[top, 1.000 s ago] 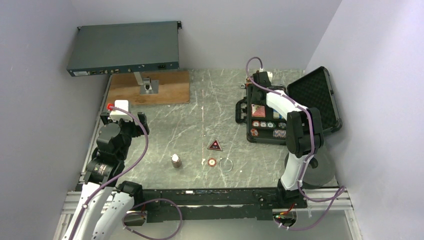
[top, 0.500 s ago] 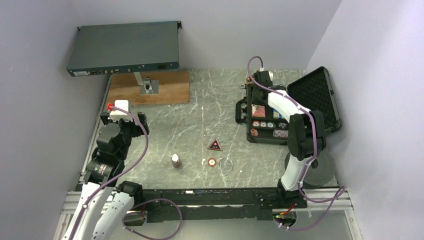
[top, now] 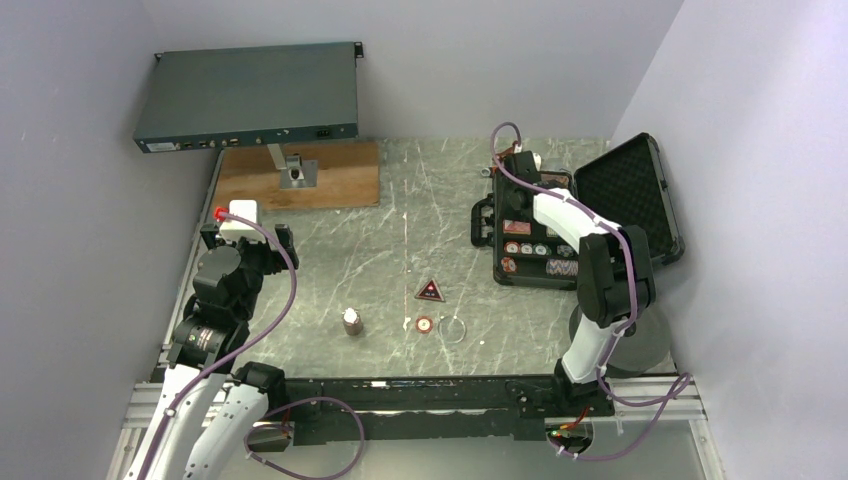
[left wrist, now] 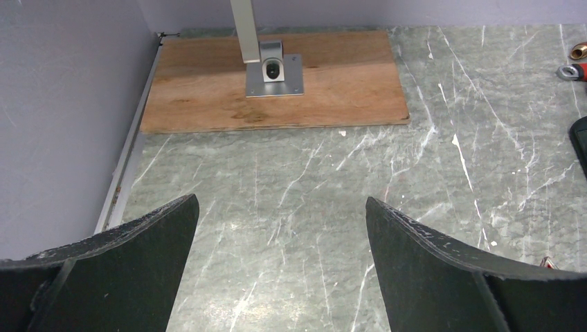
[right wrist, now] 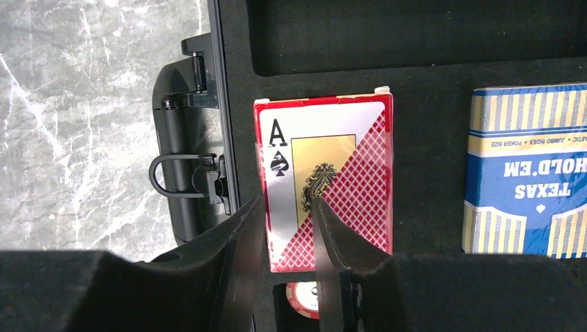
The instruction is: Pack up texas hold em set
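Note:
The black briefcase [top: 484,222] lies open at the right, its lid [top: 628,192] leaning back. In its foam [right wrist: 429,76] a red card deck [right wrist: 346,131] lies beside a blue card deck [right wrist: 526,173], with a red-white chip [right wrist: 303,296] in a slot below. My right gripper [right wrist: 286,202] hovers over the red deck's left half, its jaws a narrow gap apart and holding nothing. Rows of chips [top: 527,248] fill the case. On the table lie the red-black triangle [top: 430,291] and a loose chip [top: 425,324]. My left gripper [left wrist: 280,200] stands open over bare table.
A clear ring [top: 453,330] lies beside the loose chip, and a small brownish upright piece [top: 351,321] stands to their left. At the back left, a grey-blue rack box [top: 250,95] is raised on a post over a wooden board [left wrist: 277,90]. A wrench [left wrist: 573,70] lies behind the case.
My right wrist has moved slightly toward the near end of the case, and its elbow has hardly shifted. The left arm has not moved.

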You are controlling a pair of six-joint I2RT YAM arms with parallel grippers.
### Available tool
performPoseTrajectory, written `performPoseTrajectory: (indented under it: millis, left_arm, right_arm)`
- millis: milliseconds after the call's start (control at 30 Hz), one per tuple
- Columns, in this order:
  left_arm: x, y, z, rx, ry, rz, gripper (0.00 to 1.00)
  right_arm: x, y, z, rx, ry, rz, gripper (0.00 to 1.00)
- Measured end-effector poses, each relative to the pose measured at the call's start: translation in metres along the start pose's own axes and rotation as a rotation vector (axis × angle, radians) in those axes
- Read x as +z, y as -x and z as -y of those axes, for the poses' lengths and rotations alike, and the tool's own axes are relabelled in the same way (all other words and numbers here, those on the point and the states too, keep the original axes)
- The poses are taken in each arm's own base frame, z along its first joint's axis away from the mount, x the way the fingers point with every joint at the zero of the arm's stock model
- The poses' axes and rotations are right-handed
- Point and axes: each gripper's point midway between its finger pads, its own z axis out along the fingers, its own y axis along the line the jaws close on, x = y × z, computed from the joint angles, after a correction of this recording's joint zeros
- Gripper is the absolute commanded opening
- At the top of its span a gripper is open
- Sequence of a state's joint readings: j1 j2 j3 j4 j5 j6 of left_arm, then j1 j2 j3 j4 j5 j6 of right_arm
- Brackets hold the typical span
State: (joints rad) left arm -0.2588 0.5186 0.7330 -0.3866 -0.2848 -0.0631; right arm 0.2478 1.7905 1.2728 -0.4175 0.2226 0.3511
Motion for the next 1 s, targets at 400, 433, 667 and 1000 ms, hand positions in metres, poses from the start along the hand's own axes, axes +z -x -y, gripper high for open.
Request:
performPoseTrajectory:
  millis: [400,433,667,1000]
  left_arm:
    - [0.0,0.0,0.0,0.0,0.0,0.0,0.97]
    - [0.0,0.0,0.0,0.0,0.0,0.0,0.97]
    - [0.0,0.0,0.0,0.0,-0.001,-0.001,0.98]
    - [-0.001,0.001,0.001,-0.002,-0.008,0.006,1.0]
  right_arm:
    - [-0.003,-0.001,-0.004,-0.011,0.004,0.001,0.35]
    - [-0.004,-0.001,-0.005,-0.014,0.006,0.001,0.37]
    - [-0.028,-0.009,-0.034,-0.103,0.063,-0.001,0.5]
    - [-0.079,-0.014,-0.094,-0.251,0.234,0.07,0.74]
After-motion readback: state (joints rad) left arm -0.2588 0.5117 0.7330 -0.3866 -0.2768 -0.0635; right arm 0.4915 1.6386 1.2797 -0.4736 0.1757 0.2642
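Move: The right gripper, empty and part open, is at the red card box in the case, its middle 1 cm ahead, 1 cm right and 1 cm down. The red triangle lies about 19 cm left, 17 cm back and 5 cm down; the red chip 20 cm left and 25 cm back, the clear ring 14 cm left and 26 cm back. The case handle is 6 cm left, 1 cm ahead. From the left hand the triangle is some 31 cm right, level fore-and-aft, 24 cm below. Draw the right gripper off the card box and swing it left, about 10 cm, out past the case handle and over the bare table, climbing some 6 cm and easing back 4 cm towards the red triangle. Open the fingers from a third to nearly two thirds as it goes, and turn the hand about 20 degrees counter-clockwise. ##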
